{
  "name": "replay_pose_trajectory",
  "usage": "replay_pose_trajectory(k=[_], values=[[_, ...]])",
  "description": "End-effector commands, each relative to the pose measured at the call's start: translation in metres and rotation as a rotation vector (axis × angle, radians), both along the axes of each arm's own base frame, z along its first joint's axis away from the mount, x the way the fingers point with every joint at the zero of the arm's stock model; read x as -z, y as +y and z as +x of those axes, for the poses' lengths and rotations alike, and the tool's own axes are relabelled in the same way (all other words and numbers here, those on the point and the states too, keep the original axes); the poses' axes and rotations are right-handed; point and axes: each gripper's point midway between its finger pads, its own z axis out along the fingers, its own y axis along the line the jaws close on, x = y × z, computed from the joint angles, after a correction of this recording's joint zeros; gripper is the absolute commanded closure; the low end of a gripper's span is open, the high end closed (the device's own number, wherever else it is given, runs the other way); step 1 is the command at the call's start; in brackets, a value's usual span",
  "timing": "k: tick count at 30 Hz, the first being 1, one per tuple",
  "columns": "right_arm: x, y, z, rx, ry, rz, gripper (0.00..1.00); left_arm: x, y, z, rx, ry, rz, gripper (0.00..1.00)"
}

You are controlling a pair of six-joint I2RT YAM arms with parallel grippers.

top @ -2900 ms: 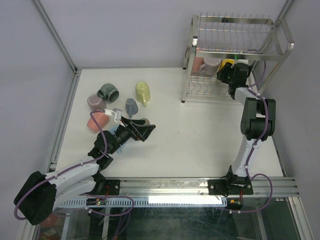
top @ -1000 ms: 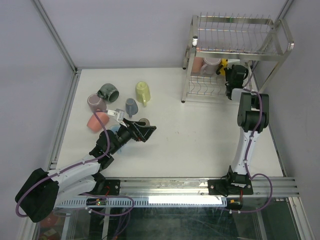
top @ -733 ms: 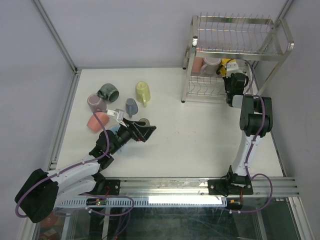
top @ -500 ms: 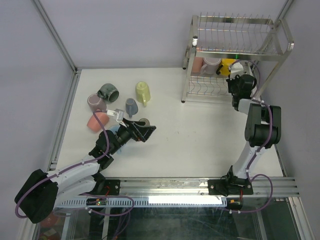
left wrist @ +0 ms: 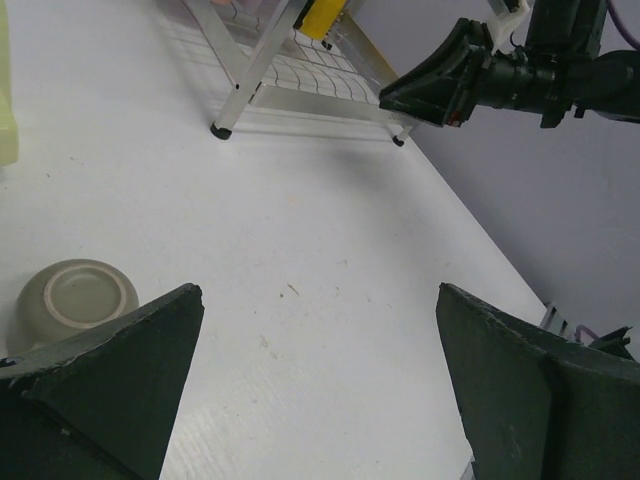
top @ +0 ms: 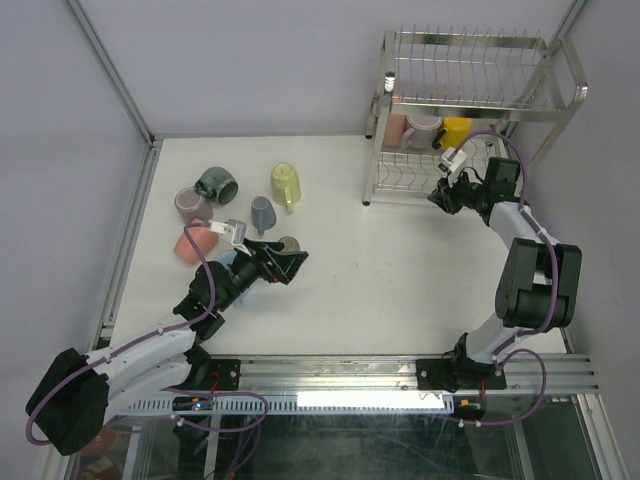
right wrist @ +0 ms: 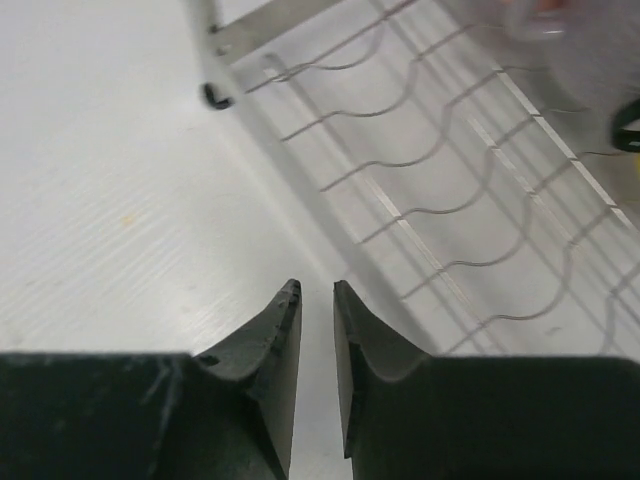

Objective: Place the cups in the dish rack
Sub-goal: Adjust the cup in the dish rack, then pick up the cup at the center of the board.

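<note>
The chrome dish rack (top: pixel 545 105) stands at the far right. On its lower shelf sit a pink cup (top: pixel 397 128), a mauve cup (top: pixel 420 132) and a yellow cup (top: pixel 456 131). My right gripper (top: pixel 438 196) hovers just in front of the rack; in the right wrist view its jaws (right wrist: pixel 316 290) stand a narrow gap apart with nothing between them, over the table beside the wavy lower shelf (right wrist: pixel 440 170). My left gripper (top: pixel 290 262) is wide open and empty (left wrist: pixel 320 290), with a taupe cup (left wrist: pixel 75 300) just behind it.
Loose cups lie on the left of the table: dark grey-green (top: pixel 214 183), pale yellow-green (top: pixel 286 185), mauve (top: pixel 192 206), grey-blue (top: pixel 262 212), salmon pink (top: pixel 194 242), and a light blue one (top: pixel 226 260) partly under the left arm. A metal frame rail (top: pixel 130 240) borders the table.
My right gripper has drawn back out of the rack's lower shelf and swung forward and left, its jaws now closer together. The yellow cup stays on the shelf. The left arm has barely moved.
</note>
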Motion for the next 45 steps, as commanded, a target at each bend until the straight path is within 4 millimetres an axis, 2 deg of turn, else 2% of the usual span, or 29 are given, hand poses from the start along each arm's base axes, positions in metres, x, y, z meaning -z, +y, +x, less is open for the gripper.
replay_pose_trajectory(k=[1, 4, 9, 13, 15, 18, 20, 25, 30, 33, 37, 43, 45], values=[[-0.029, 0.038, -0.062, -0.297, 0.029, 0.072, 0.77, -0.019, 0.006, 0.007, -0.044, -0.064, 0.031, 0.01], [-0.047, 0.059, -0.1, -0.421, 0.095, 0.17, 0.75, -0.01, 0.011, 0.014, -0.083, -0.03, 0.095, 0.01], [-0.09, 0.085, -0.148, -0.557, 0.139, 0.334, 0.72, 0.002, 0.017, 0.032, -0.146, 0.056, 0.245, 0.01], [-0.111, 0.103, -0.185, -0.64, 0.172, 0.414, 0.62, 0.013, 0.024, 0.044, -0.198, 0.131, 0.37, 0.01], [-0.116, 0.11, -0.194, -0.661, 0.189, 0.432, 0.58, 0.013, 0.028, 0.049, -0.225, 0.159, 0.404, 0.03], [-0.116, 0.122, -0.207, -0.692, 0.237, 0.45, 0.57, 0.009, 0.036, 0.054, -0.278, 0.186, 0.447, 0.07], [-0.114, 0.129, -0.215, -0.714, 0.268, 0.454, 0.55, 0.01, 0.049, 0.058, -0.34, 0.199, 0.486, 0.11], [-0.117, 0.134, -0.217, -0.707, 0.373, 0.453, 0.55, 0.005, 0.075, 0.075, -0.463, 0.217, 0.574, 0.26], [-0.122, 0.138, -0.219, -0.661, 0.461, 0.433, 0.55, 0.013, 0.08, 0.098, -0.478, 0.251, 0.643, 0.46], [-0.113, 0.14, -0.211, -0.586, 0.455, 0.382, 0.55, 0.028, 0.085, 0.113, -0.503, 0.284, 0.698, 0.48], [-0.108, 0.142, -0.204, -0.482, 0.395, 0.357, 0.53, 0.036, 0.087, 0.131, -0.507, 0.288, 0.694, 0.48], [-0.116, 0.147, -0.211, -0.488, 0.451, 0.392, 0.52, 0.052, 0.092, 0.151, -0.508, 0.298, 0.673, 0.48], [-0.112, 0.148, -0.213, -0.492, 0.46, 0.401, 0.52, 0.069, 0.094, 0.155, -0.501, 0.324, 0.677, 0.5]])
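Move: The upturned blue-grey cup stands about 17 cm ahead of the left hand, 10 cm to its left and 12 cm lower. The small brown cup is some 9 cm nearer the base than that cup and 6 cm to its right; the light green cup is 7 cm beyond it and 6 cm right. From the right hand, the blue-grey cup lies about 45 cm left, roughly level fore and aft and 9 cm lower; the yellow mug is about 20 cm ahead, 7 cm right and 2 cm lower. Swing the left gripper forward and left towards the blue-grey cup, sinking about 7 cm, mostly late, while the fingers turn from forward-right to straight ahead, roll and tip down some 35 degrees, narrowing to half open. Meanwhile draw the right gripper back from the rack about 22 cm, leftward and up, turning its fingers left and opening them to about half. ##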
